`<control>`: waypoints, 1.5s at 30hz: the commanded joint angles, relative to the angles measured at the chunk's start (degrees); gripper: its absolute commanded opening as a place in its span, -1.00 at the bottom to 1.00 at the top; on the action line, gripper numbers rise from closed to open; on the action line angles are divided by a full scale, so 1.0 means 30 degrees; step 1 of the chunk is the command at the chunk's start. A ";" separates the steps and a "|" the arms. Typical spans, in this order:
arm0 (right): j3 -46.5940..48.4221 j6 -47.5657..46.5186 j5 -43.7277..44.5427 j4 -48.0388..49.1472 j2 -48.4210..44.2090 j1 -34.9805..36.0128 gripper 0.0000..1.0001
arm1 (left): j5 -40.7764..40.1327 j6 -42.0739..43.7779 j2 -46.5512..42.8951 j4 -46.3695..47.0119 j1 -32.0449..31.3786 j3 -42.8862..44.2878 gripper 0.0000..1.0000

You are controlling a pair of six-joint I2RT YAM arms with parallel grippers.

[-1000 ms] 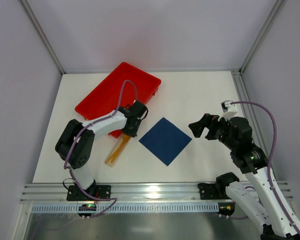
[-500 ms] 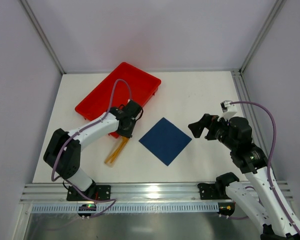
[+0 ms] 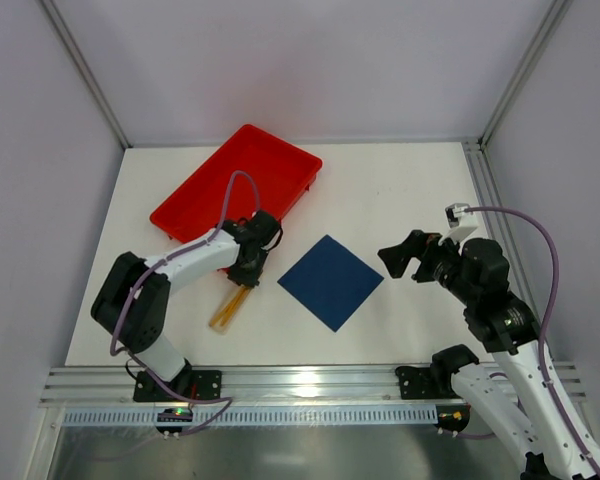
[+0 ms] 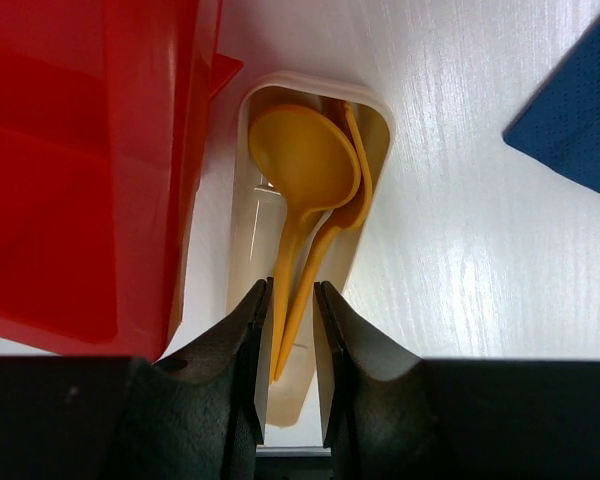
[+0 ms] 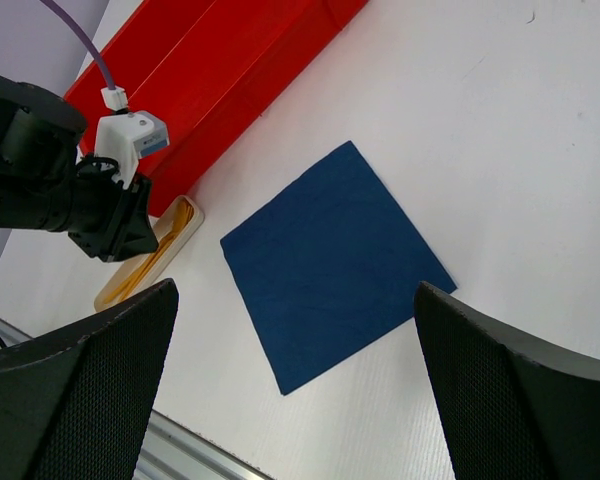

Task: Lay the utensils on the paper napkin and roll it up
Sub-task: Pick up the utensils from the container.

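Slim orange utensils [image 4: 305, 170], spoon bowls at the far end, lie together in a pale beige holder [image 4: 378, 130] beside the red tray. My left gripper [image 4: 292, 290] hangs over their handles, jaws narrowly open. The handles run between the two pads, and a thin gap still shows at the right pad. From above, the left gripper [image 3: 248, 266] covers the upper end of the utensils [image 3: 230, 305]. The dark navy paper napkin [image 3: 330, 282] lies flat mid-table with nothing on it. My right gripper [image 3: 405, 255] hovers wide open at its right corner, holding nothing; the right wrist view looks down on the napkin [image 5: 330, 265].
The red tray [image 3: 235, 185] lies tilted at the back left, its long wall [image 4: 60, 150] close to the left of the holder. An aluminium rail [image 3: 310, 385] runs along the near table edge. The left arm's purple cable [image 3: 238, 190] arches over the tray.
The left arm has drawn back from the tray edge toward the near side, bringing its gripper over the utensil handles. The utensils and the napkin have not moved. The right arm barely shifted.
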 commanded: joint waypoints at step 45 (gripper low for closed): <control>0.0096 -0.0144 -0.0247 0.0083 0.0177 -0.0051 0.99 | -0.0111 -0.1373 0.0051 -0.3565 0.0379 0.4143 -1.00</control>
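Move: The spoon lies in the tray under the left fingers, its middle about 2 cm below and 1 cm back. The fork lies beside it, about 1 cm right of the left hand and 2 cm down. The blue napkin is some 18 cm to that hand's right, level with it; the red box's middle is some 19 cm ahead and 3 cm left. From the right hand the spoon is about 33 cm left, 1 cm ahead and 22 cm down. The left hand sinks about 2 cm, pinches the spoon's handle just below the bowl, then lifts some 4 cm. ##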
